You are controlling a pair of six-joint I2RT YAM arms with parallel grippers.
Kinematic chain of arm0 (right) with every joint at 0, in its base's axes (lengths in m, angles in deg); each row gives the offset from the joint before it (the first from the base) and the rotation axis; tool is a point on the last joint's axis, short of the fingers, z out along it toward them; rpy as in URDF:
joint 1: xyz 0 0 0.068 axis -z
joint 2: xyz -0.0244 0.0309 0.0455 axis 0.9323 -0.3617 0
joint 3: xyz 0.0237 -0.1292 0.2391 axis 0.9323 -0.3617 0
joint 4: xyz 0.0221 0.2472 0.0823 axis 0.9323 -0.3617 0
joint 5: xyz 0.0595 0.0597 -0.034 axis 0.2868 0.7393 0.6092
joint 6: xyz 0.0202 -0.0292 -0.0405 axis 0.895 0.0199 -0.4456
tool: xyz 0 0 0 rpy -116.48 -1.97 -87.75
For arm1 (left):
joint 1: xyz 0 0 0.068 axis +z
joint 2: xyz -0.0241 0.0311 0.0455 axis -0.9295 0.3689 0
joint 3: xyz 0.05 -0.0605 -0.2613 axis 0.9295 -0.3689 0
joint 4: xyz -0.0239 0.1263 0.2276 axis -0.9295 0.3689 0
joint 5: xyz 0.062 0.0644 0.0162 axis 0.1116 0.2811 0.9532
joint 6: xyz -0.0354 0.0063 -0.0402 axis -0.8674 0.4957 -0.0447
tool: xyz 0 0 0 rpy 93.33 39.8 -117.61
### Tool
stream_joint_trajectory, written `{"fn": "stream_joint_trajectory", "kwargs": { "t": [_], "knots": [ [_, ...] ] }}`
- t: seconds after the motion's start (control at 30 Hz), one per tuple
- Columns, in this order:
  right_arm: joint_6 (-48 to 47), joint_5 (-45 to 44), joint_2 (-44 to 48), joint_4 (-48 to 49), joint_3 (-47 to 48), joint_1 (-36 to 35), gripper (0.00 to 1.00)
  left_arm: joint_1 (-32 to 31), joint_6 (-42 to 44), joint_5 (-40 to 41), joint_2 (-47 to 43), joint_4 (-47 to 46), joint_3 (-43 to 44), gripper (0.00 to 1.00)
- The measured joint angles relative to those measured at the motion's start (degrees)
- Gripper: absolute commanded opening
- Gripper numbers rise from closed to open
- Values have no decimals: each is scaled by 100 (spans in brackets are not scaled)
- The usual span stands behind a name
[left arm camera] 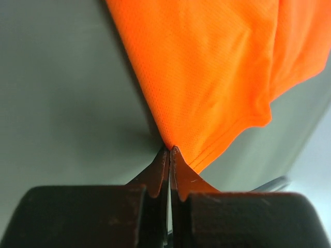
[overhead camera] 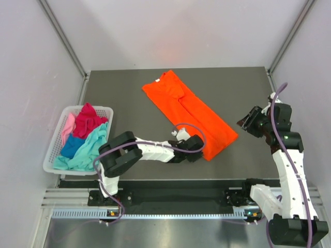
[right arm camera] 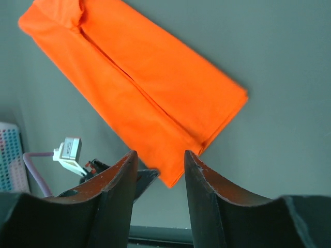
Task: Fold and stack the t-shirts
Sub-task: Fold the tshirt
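An orange t-shirt (overhead camera: pixel 189 111) lies folded into a long strip, set diagonally across the dark table. My left gripper (overhead camera: pixel 202 151) is low at the strip's near corner. In the left wrist view its jaws (left arm camera: pixel 169 150) are shut, pinching the hem corner of the orange t-shirt (left arm camera: pixel 207 77). My right gripper (overhead camera: pixel 247 124) hangs raised over the table's right side. Its jaws (right arm camera: pixel 160 154) are open with nothing between them, and the orange t-shirt (right arm camera: pixel 145 88) lies below and beyond. More t-shirts are bunched in the basket: magenta (overhead camera: pixel 88 121), pale pink (overhead camera: pixel 67 126) and teal (overhead camera: pixel 85 152).
A white lattice basket (overhead camera: pixel 51 155) stands at the table's left edge. The left arm (overhead camera: pixel 155 151) stretches low across the near table from left to right. Grey walls enclose the back and both sides. A metal rail runs along the near edge.
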Motion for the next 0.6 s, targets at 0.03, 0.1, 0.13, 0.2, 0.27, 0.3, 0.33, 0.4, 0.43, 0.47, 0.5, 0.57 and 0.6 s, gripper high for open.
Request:
{"fn": "stream_joint_trajectory", "kwargs": {
  "t": [0.03,0.1,0.13,0.2,0.27,0.3,0.33,0.4,0.43,0.47,0.5,0.57,0.6],
  "knots": [
    [-13,83,-2,4,-2,0,42,-2,83,-7,-166,142,-144,0],
    [-39,262,-2,44,-26,0,42,-4,225,-26,-466,415,-391,0],
    [-52,352,-2,96,-76,0,43,-4,299,-59,-640,538,-549,0],
    [-63,560,-17,225,-223,-2,43,-7,382,-140,-1123,723,-1051,0],
    [-79,785,-79,323,-420,-2,43,-7,413,-188,-1639,892,-1565,0],
    [-98,883,-129,354,-503,-4,44,-7,420,-199,-1915,1023,-1816,0],
    [-111,977,-179,420,-601,-13,44,-7,433,-195,-2253,1126,-2107,0],
    [-133,1115,-308,529,-793,-79,44,-7,474,-160,-2776,1469,-2483,0],
    [-162,1167,-367,568,-868,-129,44,-7,503,-118,-3049,1661,-2643,0],
    [-184,1211,-435,601,-942,-212,44,-9,551,-66,-3239,1864,-2730,0],
    [-212,1220,-494,632,-1025,-326,44,-7,616,13,-3442,2107,-2813,0],
    [-254,1261,-551,750,-1263,-599,44,-4,739,105,-3705,2420,-2903,0],
    [-256,1259,-555,820,-1414,-752,44,13,820,120,-3790,2553,-2920,1]
  ]
}}
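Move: The left gripper already pinches the near left corner of the orange t-shirt. The spot for it, by the table's front edge, is about 20 cm left and 10 cm back. The t-shirt's free near corner lies some 18 cm right and 10 cm ahead of this hand, the collar about 21 cm left and 40 cm ahead. From the open right gripper, that free corner is roughly 5 cm ahead, 3 cm right and 20 cm below. Drag the pinched corner of the t-shirt left and back towards the table's front edge, some 20 cm left, staying low over the table with the fingers shut, and tip the wrist until they point more steeply down. Meanwhile bring the open right gripper down about 9 cm and left, following the swinging shirt, turning it counter-clockwise, without touching the cloth. ##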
